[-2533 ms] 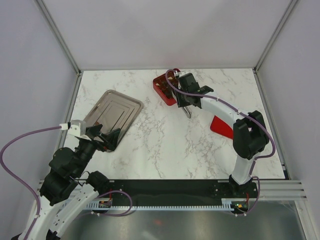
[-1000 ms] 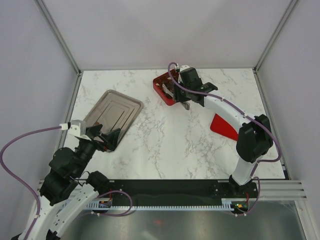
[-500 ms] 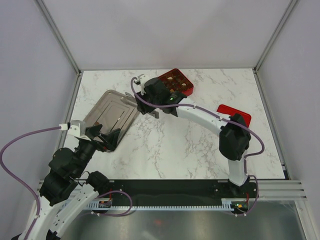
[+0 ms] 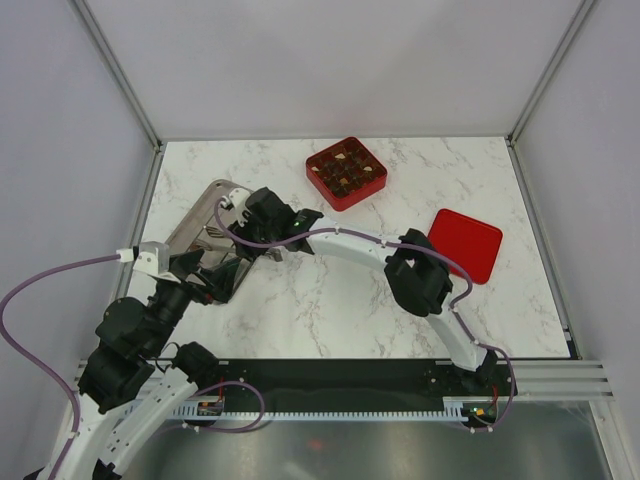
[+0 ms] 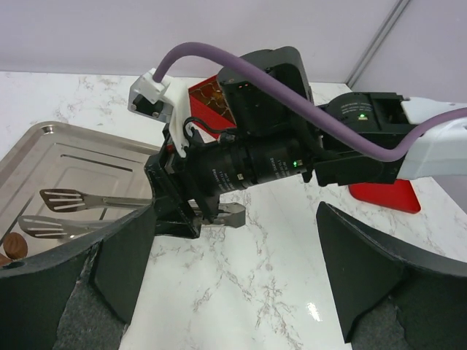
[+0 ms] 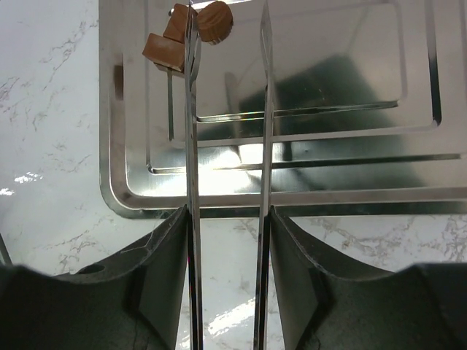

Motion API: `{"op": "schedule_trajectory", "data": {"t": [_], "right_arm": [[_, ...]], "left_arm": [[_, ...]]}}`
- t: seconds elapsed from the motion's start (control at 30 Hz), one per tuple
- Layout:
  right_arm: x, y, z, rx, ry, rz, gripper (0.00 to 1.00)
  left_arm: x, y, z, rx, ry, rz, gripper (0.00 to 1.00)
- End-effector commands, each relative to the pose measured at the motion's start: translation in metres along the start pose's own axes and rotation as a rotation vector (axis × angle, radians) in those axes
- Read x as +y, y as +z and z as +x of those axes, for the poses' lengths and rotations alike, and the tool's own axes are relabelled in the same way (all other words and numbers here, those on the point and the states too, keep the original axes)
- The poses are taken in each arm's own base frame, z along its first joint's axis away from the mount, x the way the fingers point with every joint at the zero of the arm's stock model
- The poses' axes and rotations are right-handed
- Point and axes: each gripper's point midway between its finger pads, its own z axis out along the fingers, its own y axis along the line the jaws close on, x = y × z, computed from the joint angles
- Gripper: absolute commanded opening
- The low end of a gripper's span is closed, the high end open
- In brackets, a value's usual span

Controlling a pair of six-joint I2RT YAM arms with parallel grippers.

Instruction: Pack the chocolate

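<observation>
My right gripper (image 6: 228,219) is shut on steel tongs (image 6: 191,138), whose two blades stand apart and reach out over the steel tray (image 6: 117,197). Two or three brown chocolate pieces (image 6: 164,49) lie in the tray by the left blade's tip; none is gripped. In the top view my right gripper (image 4: 262,218) hangs over the tray (image 4: 205,203). The red gridded box (image 4: 346,173) at the back holds several chocolate pieces. Empty and open, my left gripper (image 4: 212,272) sits at the tray's near corner. The left wrist view shows the tongs (image 5: 73,198) and one chocolate (image 5: 13,244) in the tray.
A flat red lid (image 4: 465,243) lies on the marble table to the right. The right arm (image 4: 345,240) stretches across the table's middle from its base. Grey walls with metal posts close off the table's left, right and back sides.
The right arm has swung left from the red box to the steel tray, carrying the tongs. The box and lid now show uncovered. The left arm has not moved.
</observation>
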Motion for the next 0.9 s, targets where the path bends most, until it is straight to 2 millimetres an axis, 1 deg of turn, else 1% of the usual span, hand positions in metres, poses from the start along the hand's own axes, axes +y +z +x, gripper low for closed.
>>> {"op": "schedule_trajectory", "data": {"t": [0.0,0.03,0.1,0.13,0.23,0.3,0.33,0.4,0.6,0.7,0.73,0.8,0.83,0.87], "right_arm": [[0.014,0.01,-0.026,-0.086,-0.04,-0.06,0.54],[0.015,0.016,-0.022,-0.079,-0.043,-0.064,0.54],[0.016,0.021,-0.021,-0.08,-0.045,-0.061,0.54],[0.015,0.027,-0.014,-0.068,-0.042,-0.062,0.54],[0.018,0.037,-0.009,-0.06,-0.04,-0.073,0.54],[0.016,0.041,-0.009,-0.063,-0.033,-0.072,0.54],[0.015,0.047,-0.004,-0.054,-0.026,-0.072,0.54],[0.016,0.053,0.0,-0.048,-0.017,-0.079,0.54],[0.017,0.06,-0.001,-0.059,-0.005,-0.049,0.54],[0.016,0.06,-0.004,-0.066,-0.004,-0.037,0.52],[0.013,0.059,-0.004,-0.069,-0.005,-0.016,0.52],[0.012,0.057,-0.004,-0.07,-0.006,0.005,0.5],[0.007,0.056,-0.005,-0.072,-0.006,0.029,0.49],[0.005,0.055,-0.002,-0.066,-0.004,0.039,0.48]], "left_arm": [[-0.003,0.0,-0.009,-0.04,0.026,0.023,1.0],[-0.003,0.0,-0.009,-0.041,0.026,0.021,1.0],[-0.002,-0.001,-0.01,-0.045,0.025,0.017,1.0],[-0.002,0.0,-0.009,-0.043,0.026,0.017,1.0],[-0.002,0.0,-0.01,-0.045,0.027,0.017,1.0],[-0.002,-0.001,-0.01,-0.046,0.027,0.019,1.0],[-0.002,-0.001,-0.01,-0.047,0.026,0.02,1.0],[-0.002,-0.002,-0.011,-0.05,0.027,0.019,1.0],[-0.001,-0.001,-0.011,-0.049,0.028,0.014,1.0],[-0.001,0.0,-0.01,-0.044,0.029,0.012,1.0],[-0.001,0.0,-0.009,-0.041,0.029,0.012,1.0],[-0.001,-0.001,-0.01,-0.046,0.027,0.01,1.0],[0.0,-0.001,-0.01,-0.046,0.028,0.01,1.0],[-0.001,-0.001,-0.01,-0.048,0.026,0.01,1.0]]}}
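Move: My right hand already holds the tongs, pointing left and down at the tray. The round chocolate lies about 14 cm to its left, 3 cm ahead and 14 cm below. One square chocolate sits about 3 cm nearer my base than the round one and 1 cm left of it, a second about 5 cm nearer and 1 cm right. From my left hand the round chocolate is roughly 15 cm ahead, 15 cm left and 33 cm below. I lower the tongs in my right hand about 6 cm towards the tray while carrying them some 3–4 cm left, until their tips straddle the round chocolate. The wrist hardly turns. I slow to a stop there and, at the end, begin squeezing the tong arms a little closer together, still gripping them throughout. ##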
